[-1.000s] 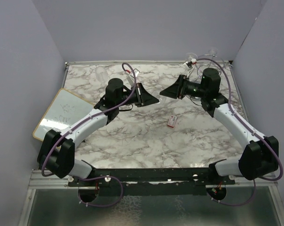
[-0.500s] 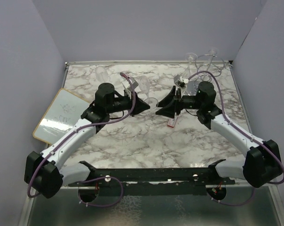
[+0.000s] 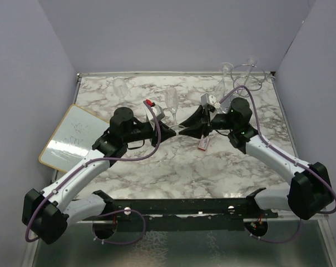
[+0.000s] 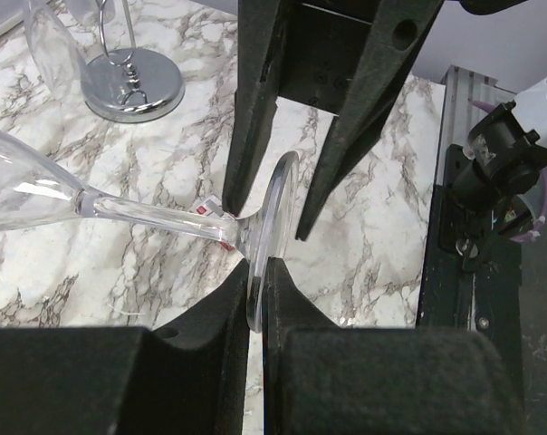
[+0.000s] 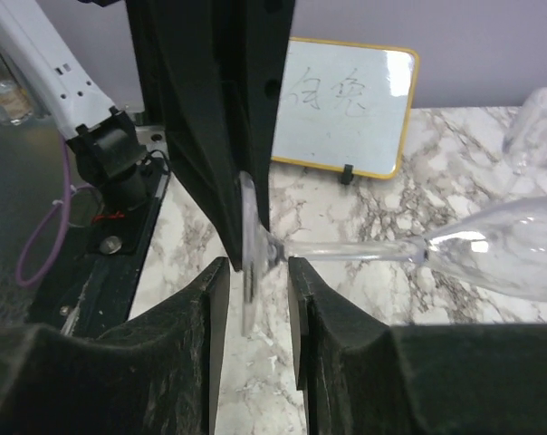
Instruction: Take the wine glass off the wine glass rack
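Note:
A clear wine glass is off the wine glass rack and held over mid-table. My left gripper is shut on the edge of its round foot, the stem running left to the bowl. My right gripper faces it tip to tip, jaws open, straddling the same foot with a gap on each side. In the top view the left gripper and right gripper meet under the glass. The rack's shiny round base stands at the back right.
More glasses hang on the rack, and one stands at the back left. A whiteboard lies at the left edge. A small red-and-white item lies just below the grippers. Grey walls close in three sides.
Both grippers have moved left and toward the near side and now meet tip to tip. The right one has come away from the rack. The glass is now held between them.

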Available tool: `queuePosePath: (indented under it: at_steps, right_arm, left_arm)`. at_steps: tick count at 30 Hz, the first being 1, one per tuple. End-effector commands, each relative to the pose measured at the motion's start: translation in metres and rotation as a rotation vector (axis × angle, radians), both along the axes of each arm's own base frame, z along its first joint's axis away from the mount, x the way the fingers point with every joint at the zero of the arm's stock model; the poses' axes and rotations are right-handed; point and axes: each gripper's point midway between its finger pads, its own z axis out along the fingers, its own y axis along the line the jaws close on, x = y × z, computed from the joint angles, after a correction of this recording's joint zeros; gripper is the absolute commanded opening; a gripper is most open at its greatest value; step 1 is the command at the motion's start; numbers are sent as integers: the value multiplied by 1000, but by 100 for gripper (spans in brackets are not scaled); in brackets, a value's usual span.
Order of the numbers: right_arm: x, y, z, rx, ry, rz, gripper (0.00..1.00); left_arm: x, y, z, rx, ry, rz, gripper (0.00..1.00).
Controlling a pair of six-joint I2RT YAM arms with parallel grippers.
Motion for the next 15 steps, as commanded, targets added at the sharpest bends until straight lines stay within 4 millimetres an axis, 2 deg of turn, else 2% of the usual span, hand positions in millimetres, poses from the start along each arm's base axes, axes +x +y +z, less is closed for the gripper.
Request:
queuePosePath:
  at_steps: [1,4,6,7,8,11,13,15]
  right_arm:
    - [2,11,14,34,-86,26,28]
    - [1,15,9,28,-91,34,19]
    - [4,15,5,21,-112,24,8]
    - [7,15,4,17,-124,11,3]
    - [9,14,1,7,-133,-4,1]
    - [16,12,-2,-17,-229,-33,1]
    - [22,8,-7,-46,-316,-62,1]
    - [27,3,-15,-86,-464,-73,1]
  left_arm:
    - [3,1,14,-15,-119,7,0]
    - [4,2,16,-15,-126,20,0]
    - [5,2,17,-13,-122,32,0]
    - [6,3,18,-12,-117,43,5]
    - [8,4,19,-10,-112,57,13]
    - [11,8,22,-1,-86,95,42]
    - [12,10,26,-5,-65,115,54]
    - [12,11,32,-7,-28,133,61]
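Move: Between the two hands the wine glass lies level, its foot about 2 cm left of the right hand and already pinched by the left, some 2 cm right of that hand's point. The bowl is about 12 cm ahead of the right hand and 2 cm to its left. The small red card box lies about 11 cm right of the right hand, 5 cm ahead and 22 cm below; the rack stands some 23 cm right and 20 cm ahead, its middle about 10 cm lower. Closing its part-open fingers fully around the glass foot, the right hand eases about 1 cm left onto the disc and pinches it, then creeps forward and sinks roughly 1.5 cm while rolling some 10 degrees, its forward side rising. Once that grip is on, the left fingers open past half and let go of the foot, that hand drifting about 1 cm forward. ##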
